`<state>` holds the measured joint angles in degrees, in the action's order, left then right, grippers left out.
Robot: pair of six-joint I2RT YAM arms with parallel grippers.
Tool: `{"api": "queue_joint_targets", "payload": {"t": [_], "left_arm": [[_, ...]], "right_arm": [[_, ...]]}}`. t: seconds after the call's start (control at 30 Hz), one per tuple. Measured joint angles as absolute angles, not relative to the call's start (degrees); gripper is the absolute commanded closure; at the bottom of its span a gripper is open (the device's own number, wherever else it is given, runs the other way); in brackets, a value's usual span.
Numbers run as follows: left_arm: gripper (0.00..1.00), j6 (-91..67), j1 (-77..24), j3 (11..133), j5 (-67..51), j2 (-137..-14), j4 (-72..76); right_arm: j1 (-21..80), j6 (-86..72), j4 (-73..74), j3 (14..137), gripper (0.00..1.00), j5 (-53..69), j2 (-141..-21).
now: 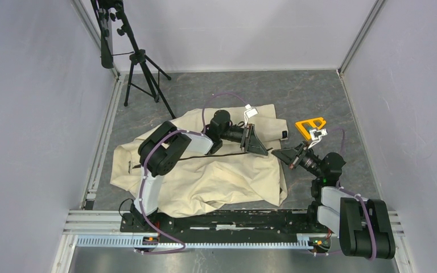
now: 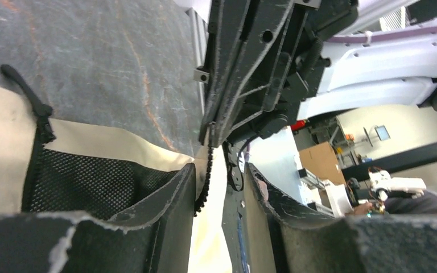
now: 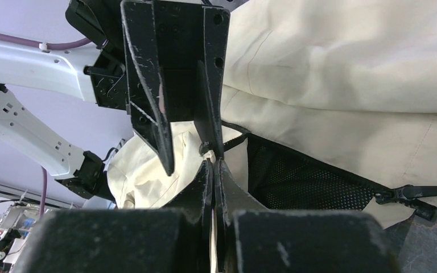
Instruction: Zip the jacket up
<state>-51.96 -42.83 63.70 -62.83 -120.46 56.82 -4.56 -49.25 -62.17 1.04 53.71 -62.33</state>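
Observation:
The cream jacket (image 1: 222, 176) lies wrinkled on the grey floor, its dark zipper line (image 1: 205, 155) running left to right. My left gripper (image 1: 260, 149) reaches over it to the right end of that line. In the left wrist view the left gripper (image 2: 221, 170) is open, with the zipper teeth (image 2: 205, 182) and cream edge hanging between its fingers. My right gripper (image 1: 279, 153) meets it from the right. In the right wrist view the right gripper (image 3: 212, 162) is shut on the jacket's cream edge beside black mesh lining (image 3: 307, 176). A black zipper pull (image 3: 401, 193) lies at the far right.
A black tripod (image 1: 139, 62) stands at the back left. An orange tool (image 1: 310, 125) lies just right of the jacket, behind the right gripper. An aluminium rail (image 1: 222, 236) holds the arm bases in front. White walls close in both sides.

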Motion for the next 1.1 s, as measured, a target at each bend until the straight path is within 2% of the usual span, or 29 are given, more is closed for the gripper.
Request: {"api": "queue_joint_targets", "payload": {"t": [0.3,0.47,0.5,0.53,0.6,0.7,0.83,0.9,1.1], "left_arm": [[0.67,-50.2,-43.2,63.0,-58.6,-119.7,53.7],[0.84,-50.3,-43.4,62.7,-58.2,-119.7,54.6],[0.94,-50.3,-43.5,62.6,-58.0,-119.7,54.9],[0.97,-50.3,-43.5,62.4,-57.8,-119.7,55.1],[0.98,-50.3,-43.6,62.1,-57.3,-119.7,55.3],[0.98,-49.9,-43.7,62.0,-56.5,-119.7,53.5],[0.98,-44.4,-44.1,62.0,-53.3,-118.6,42.3],[0.98,-41.1,-44.2,62.1,-50.8,-117.7,35.1],[0.98,-35.5,-44.6,63.1,-46.2,-117.4,22.3]], "right_arm": [[-4.6,-50.1,-62.5,1.0,1.0,52.7,-62.3],[-4.6,-50.5,-63.0,1.0,1.0,52.4,-62.3],[-4.6,-50.6,-63.1,1.0,1.0,52.4,-62.3],[-4.6,-50.6,-63.1,1.0,1.0,52.4,-62.3],[-4.6,-50.2,-62.3,1.0,0.99,52.2,-61.8],[-4.6,-47.1,-57.7,1.0,0.69,51.5,-59.7],[-4.6,-36.4,-42.0,1.3,0.45,45.6,-55.3],[-4.6,-31.0,-33.2,2.6,0.41,40.8,-54.3],[-5.5,-25.2,-23.0,8.9,0.43,34.9,-61.2]]}}
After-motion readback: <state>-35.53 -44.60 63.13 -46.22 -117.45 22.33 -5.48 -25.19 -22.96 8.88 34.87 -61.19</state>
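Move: The free end of the near zipper tape is pinched in the right fingertips, up in the air, and stands between the left hand's open fingers, about 1 cm ahead, 1 cm right and 1 cm below its point. The slider, on the far zipper side, lies about 5 cm ahead, 5 cm right and 11 cm below the right hand; from the left hand that is 5 cm ahead, 7 cm right. The sleeve cuff is 5 cm beyond the slider and 2 cm farther right. The near zipper tape changes hands: the left fingers close and pinch it while the right still holds, then the right opens and lets go. The right drops about 8 cm while going right and some forward towards the slider, open, its fingertips dipping. The left, keeping its pinch, carries the tape down some 8 cm, fingers tipping downward about 25 degrees. ##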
